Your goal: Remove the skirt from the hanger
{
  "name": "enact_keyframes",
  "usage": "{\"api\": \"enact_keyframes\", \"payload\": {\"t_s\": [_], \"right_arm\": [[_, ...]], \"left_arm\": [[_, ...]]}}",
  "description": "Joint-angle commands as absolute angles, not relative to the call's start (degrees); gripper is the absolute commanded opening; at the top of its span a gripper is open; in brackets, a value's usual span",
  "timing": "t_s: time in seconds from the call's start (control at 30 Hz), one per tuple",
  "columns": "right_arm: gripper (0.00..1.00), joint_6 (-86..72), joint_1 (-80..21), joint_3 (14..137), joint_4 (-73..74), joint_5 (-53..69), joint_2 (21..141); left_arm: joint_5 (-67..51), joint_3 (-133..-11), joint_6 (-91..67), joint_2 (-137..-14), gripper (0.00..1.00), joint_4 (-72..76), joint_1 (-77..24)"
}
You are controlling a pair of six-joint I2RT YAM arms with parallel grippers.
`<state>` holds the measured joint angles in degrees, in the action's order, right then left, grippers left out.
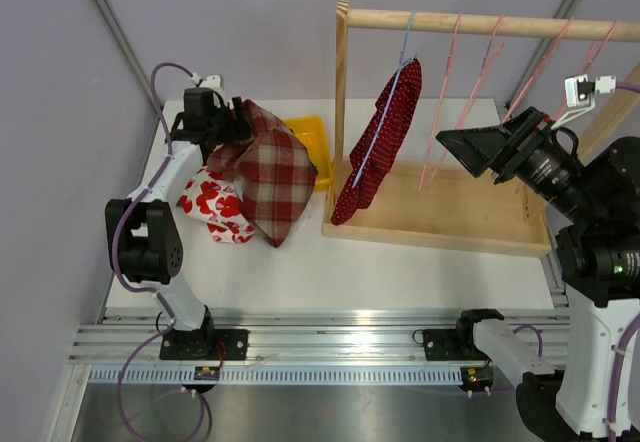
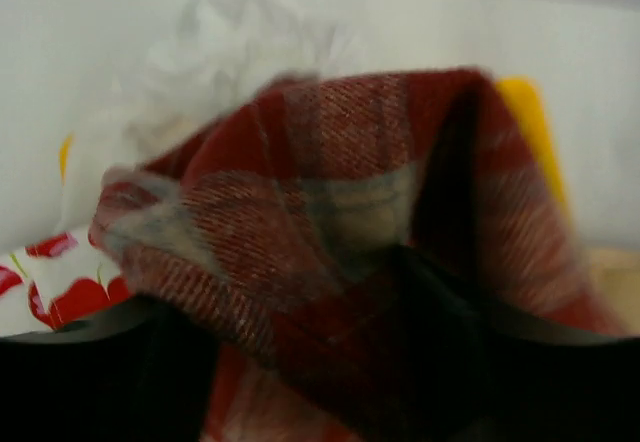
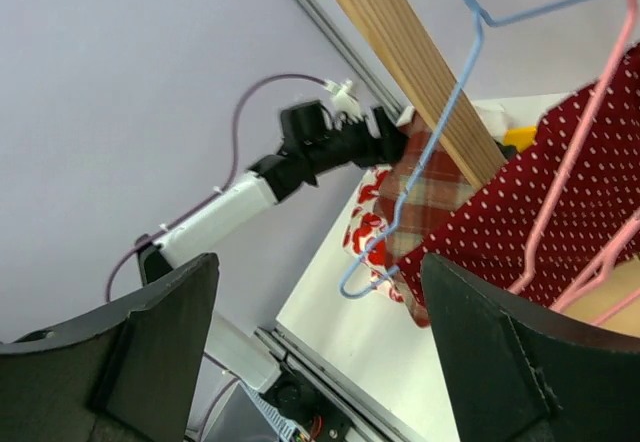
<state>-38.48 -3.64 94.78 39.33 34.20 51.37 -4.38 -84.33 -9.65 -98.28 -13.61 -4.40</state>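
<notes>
A red polka-dot skirt (image 1: 385, 132) hangs on a blue hanger (image 1: 407, 37) at the left end of the wooden rail (image 1: 500, 24). In the right wrist view, that skirt (image 3: 560, 202) and the blue hanger (image 3: 462, 62) lie beyond my right gripper (image 3: 320, 352), which is wide open and empty. From above, the right gripper (image 1: 470, 147) hovers to the right of the skirt, apart from it. A plaid skirt (image 1: 272, 172) lies loose at my left gripper (image 1: 228, 127) on a cloth pile. Blurred plaid cloth (image 2: 330, 182) lies across the left gripper (image 2: 330, 382), whose jaws stand apart.
A white cloth with red hearts (image 1: 215, 202) lies under the plaid skirt. A yellow bin (image 1: 310, 137) sits behind it. Several bare pink hangers (image 1: 445, 92) hang on the rail over the wooden rack base (image 1: 440, 224).
</notes>
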Motion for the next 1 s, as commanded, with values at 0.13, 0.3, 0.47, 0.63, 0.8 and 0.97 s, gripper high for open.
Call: {"api": "enact_keyframes", "payload": {"t_s": [0.13,0.3,0.47,0.63,0.8,0.97], "right_arm": [[0.85,-43.94,-3.52,103.87,30.41,43.07,61.42],[0.85,-41.67,-4.74,106.34,31.11,38.78,67.84],[0.82,-33.32,-12.46,111.09,41.38,26.57,73.73],[0.78,-31.03,-16.17,107.41,42.19,17.76,73.65],[0.72,-31.90,-17.14,102.41,39.82,17.31,73.13],[0.65,-32.69,-20.64,98.53,36.74,16.00,73.30]], "left_arm": [[-3.96,-79.54,-16.00,-84.59,0.99,-6.41,-4.48],[-3.43,-79.72,-14.86,-73.93,0.99,-12.57,-5.44],[-2.81,-75.94,-13.01,-62.87,0.99,-14.76,-6.85],[-2.64,-70.33,-12.57,-55.21,0.99,-15.03,-7.12],[-3.95,-67.06,-13.36,-49.93,0.99,-15.20,-7.21],[-4.74,-64.87,-13.89,-48.34,0.99,-15.38,-7.29]]}}
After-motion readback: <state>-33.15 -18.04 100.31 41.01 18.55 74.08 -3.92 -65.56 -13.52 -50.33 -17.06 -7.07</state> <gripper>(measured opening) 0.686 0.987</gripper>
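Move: The blue hanger that the right hand goes for hangs about 14 cm ahead of it, 7 cm to its left and 5 cm lower. The red dotted skirt on it has its middle some 13 cm ahead, 6 cm left and 13 cm below that hand; the nearest pink hanger is about 13 cm ahead and 1 cm right. For the left hand, the plaid skirt's middle lies about 3 cm back, 5 cm right and 12 cm below; the flowered skirt is 11 cm back, 3 cm left and 16 cm below. The right hand reaches about 12 cm forward towards the blue hanger, rising a little at first and then sinking to end some 8 cm lower and 5 cm farther left, while it tips about 15 degrees downward and partly narrows its open fingers either side of the blue wire. Meanwhile the left hand opens wide to let go of the plaid skirt, dips about 5 cm, then pulls up and back off the pile, rises steeply and settles some 5 cm again, ending about 19 cm back and 17 cm up with its fingers tipped up towards level. ##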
